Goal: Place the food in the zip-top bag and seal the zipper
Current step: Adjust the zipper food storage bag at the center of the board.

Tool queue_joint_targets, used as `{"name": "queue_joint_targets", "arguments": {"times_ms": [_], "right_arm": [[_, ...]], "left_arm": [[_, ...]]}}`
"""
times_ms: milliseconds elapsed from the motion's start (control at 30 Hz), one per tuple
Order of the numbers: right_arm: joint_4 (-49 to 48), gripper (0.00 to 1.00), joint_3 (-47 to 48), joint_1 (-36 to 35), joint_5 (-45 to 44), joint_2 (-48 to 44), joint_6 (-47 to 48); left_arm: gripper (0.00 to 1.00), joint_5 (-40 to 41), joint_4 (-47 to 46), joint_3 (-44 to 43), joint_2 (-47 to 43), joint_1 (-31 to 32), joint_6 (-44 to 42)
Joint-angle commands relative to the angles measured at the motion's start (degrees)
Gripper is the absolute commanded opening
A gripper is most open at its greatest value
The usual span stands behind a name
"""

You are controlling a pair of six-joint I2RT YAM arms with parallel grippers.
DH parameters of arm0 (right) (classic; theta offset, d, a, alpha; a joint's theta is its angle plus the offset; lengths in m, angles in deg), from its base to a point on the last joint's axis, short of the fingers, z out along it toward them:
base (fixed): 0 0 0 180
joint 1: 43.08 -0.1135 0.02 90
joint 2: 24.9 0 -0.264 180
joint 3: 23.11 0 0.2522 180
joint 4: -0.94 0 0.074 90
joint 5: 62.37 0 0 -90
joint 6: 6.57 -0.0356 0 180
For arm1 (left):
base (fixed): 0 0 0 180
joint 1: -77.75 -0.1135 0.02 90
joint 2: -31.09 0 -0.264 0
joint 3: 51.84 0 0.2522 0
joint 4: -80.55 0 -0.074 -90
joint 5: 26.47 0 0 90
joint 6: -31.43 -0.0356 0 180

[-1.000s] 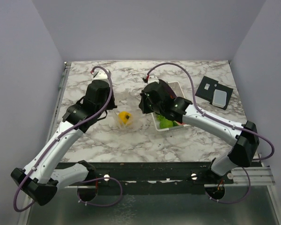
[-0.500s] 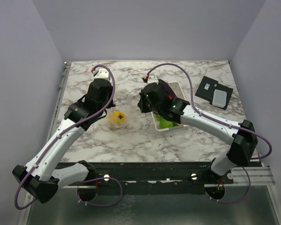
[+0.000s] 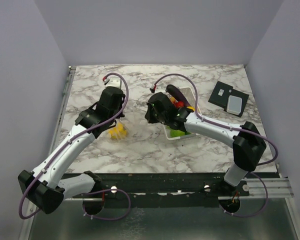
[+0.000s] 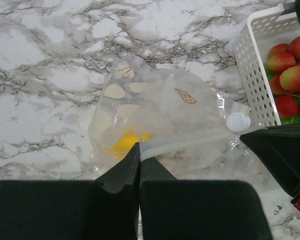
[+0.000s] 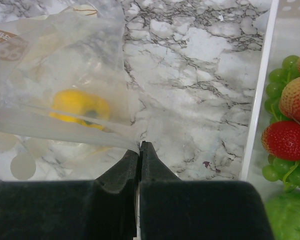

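The clear zip-top bag [image 4: 160, 105] lies on the marble with a yellow food piece [image 4: 124, 143] inside it. My left gripper [image 4: 139, 148] is shut on one end of the zipper [image 4: 190, 141], a pale strip running to a white slider [image 4: 238, 121]. My right gripper [image 5: 140, 145] is shut on the bag [image 5: 65, 60] at the other end of the mouth, with the yellow piece [image 5: 80, 105] showing through. From above, the left gripper [image 3: 118, 119] and right gripper [image 3: 151, 113] hold the bag [image 3: 119, 131] between them.
A white basket [image 3: 189, 92] beside the right gripper holds a dark eggplant [image 3: 177, 93], red strawberries [image 5: 285, 140], green grapes [image 5: 279, 75] and a green leafy piece [image 5: 290, 215]. A black card with a grey pad [image 3: 229, 98] lies at the back right.
The bag with the yellow piece has shifted left and slightly nearer. Both grippers went lower, still shut on its mouth, and more of the basket is uncovered.
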Motion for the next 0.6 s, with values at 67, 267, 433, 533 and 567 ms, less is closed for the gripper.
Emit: {"name": "queue_joint_targets", "arguments": {"times_ms": [67,267,433,533,567], "right_arm": [[1.43,0.01,-1.77,1.42,0.39,1.56,-0.74],[2.46,0.13,-0.82,1.43,0.60,-0.69,-0.14],[2.02,0.31,-0.24,1.40,3.94,-2.58,-0.20],[1.25,0.38,-0.21,1.35,6.10,-4.50,-0.37],[1.13,0.40,-0.15,1.40,6.66,-5.13,-0.34]], "left_arm": [[0.00,1.74,-4.29,3.90,0.73,-0.36,0.67],[0.00,1.76,-6.88,5.35,-0.54,-0.36,-0.13],[0.00,0.62,-9.20,7.59,-1.73,-0.35,-1.01],[0.00,0.50,-10.12,8.76,-2.42,-0.41,-0.94],[0.00,0.55,-10.16,8.95,-2.44,-0.37,-0.99]]}}
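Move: Both hands still pinch the bag's mouth above the table. From the left hand, the yellow pepper in the bag lies about 17 cm below, some 2 cm ahead and 2 cm to the left; from the right hand it is roughly 13 cm left, level fore and aft, 11 cm below. The basket's middle stands about 16 cm right of the right hand and 8 cm ahead, with the green pepper in it about 13 cm right and 1 cm back. Downward go both hands with the bag's mouth, the left by about 3 cm, keeping its shut pinch on the rim. The right sinks some 2 cm towards the table, then spreads its fingers to over a third of full opening, letting go of its pinch on the rim, and rises nearly the same 2 cm again. ##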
